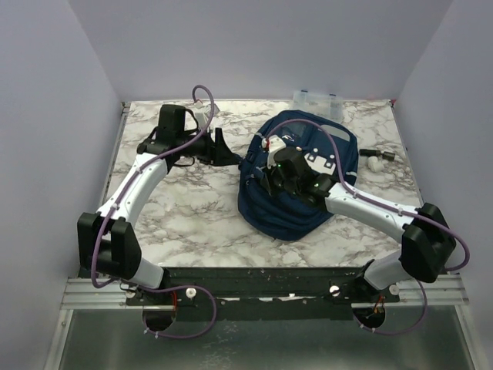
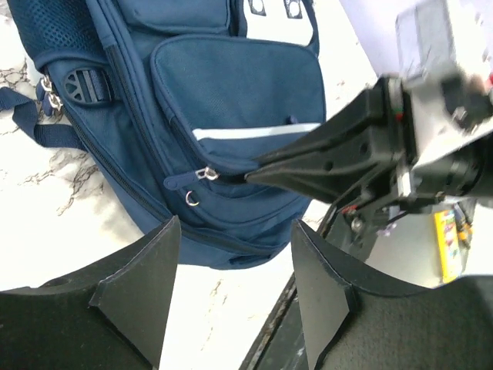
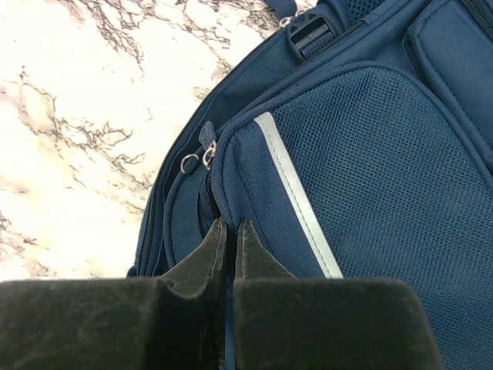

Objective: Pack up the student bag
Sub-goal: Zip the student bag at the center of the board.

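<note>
The student bag [image 1: 286, 217] lies flat on the marble table, navy with a grey stripe [image 3: 296, 193] on its mesh front pocket. My right gripper [image 3: 229, 227] is shut on a fold of fabric at that pocket's edge, just below the zip pull [image 3: 206, 154]. From the left wrist view, the right gripper's fingertips [image 2: 266, 171] pinch the pocket beside the zip pull [image 2: 204, 174]. My left gripper [image 2: 235, 270] stands open and empty over the table, a little off the bag's [image 2: 231, 92] edge. In the top view the left gripper [image 1: 223, 150] hangs left of the bag.
A clear plastic box [image 1: 316, 99] stands at the back edge of the table. A small white and metal object [image 1: 380, 159] lies right of the bag. A side buckle [image 2: 81, 83] and strap [image 2: 27, 116] stick out from the bag.
</note>
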Motion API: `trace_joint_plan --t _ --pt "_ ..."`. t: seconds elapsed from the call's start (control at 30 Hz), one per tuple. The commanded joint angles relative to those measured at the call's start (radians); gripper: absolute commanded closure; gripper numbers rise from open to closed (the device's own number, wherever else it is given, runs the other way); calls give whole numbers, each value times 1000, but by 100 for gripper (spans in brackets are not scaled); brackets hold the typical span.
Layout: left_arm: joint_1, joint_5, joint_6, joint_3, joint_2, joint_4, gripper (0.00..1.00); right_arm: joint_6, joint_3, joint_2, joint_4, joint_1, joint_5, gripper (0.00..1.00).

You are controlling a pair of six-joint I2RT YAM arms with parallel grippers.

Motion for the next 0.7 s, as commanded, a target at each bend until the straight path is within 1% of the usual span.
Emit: trace_joint_plan --t 0.0,0.1,0.17,0.23,0.37,0.47,0.57,0.67 --pt "-2 41 212 -102 5 69 40 34 -32 -55 59 -45 -142 99" --pt "-2 128 307 -111 40 106 41 29 -23 -62 47 -51 -158 99" --pt "-2 148 367 -95 63 109 43 31 -24 -71 47 -50 -158 99" --pt "-4 190 423 -82 95 124 43 34 -28 -80 52 -52 -188 99" --pt "-24 291 507 -29 168 126 43 32 -23 -84 46 -52 -188 99" --pt "-49 314 545 -7 223 127 43 32 -19 -84 41 -52 -196 99" --pt "-69 306 565 11 262 126 43 33 -26 -84 46 -52 -208 99" --pt "-94 332 586 49 294 62 42 32 -26 -75 44 -52 -208 99"
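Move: The zipper pull on the bag's left edge lies about 7 cm to the right of the left hand, some 2 cm back and 10 cm below. The right hand's closed fingertips, on the pocket edge, sit about 4 cm farther right and 2 cm nearer the base than the pull, at much its height; the side buckle lies about 6 cm farther out than the pull. From the right hand the pull is some 3 cm ahead, 4 cm left, nearly level. With its fingers kept open and empty, the left hand comes down about 7 cm beside the bag, first almost straight down and then to the right as well, closing in on the zipper pull while the wrist turns some 25 degrees clockwise and rolls a little so that the fingers aim across at the bag. The right hand keeps its shut-finger pinch on the pocket edge by the zipper, easing only about a centimetre back and up. ##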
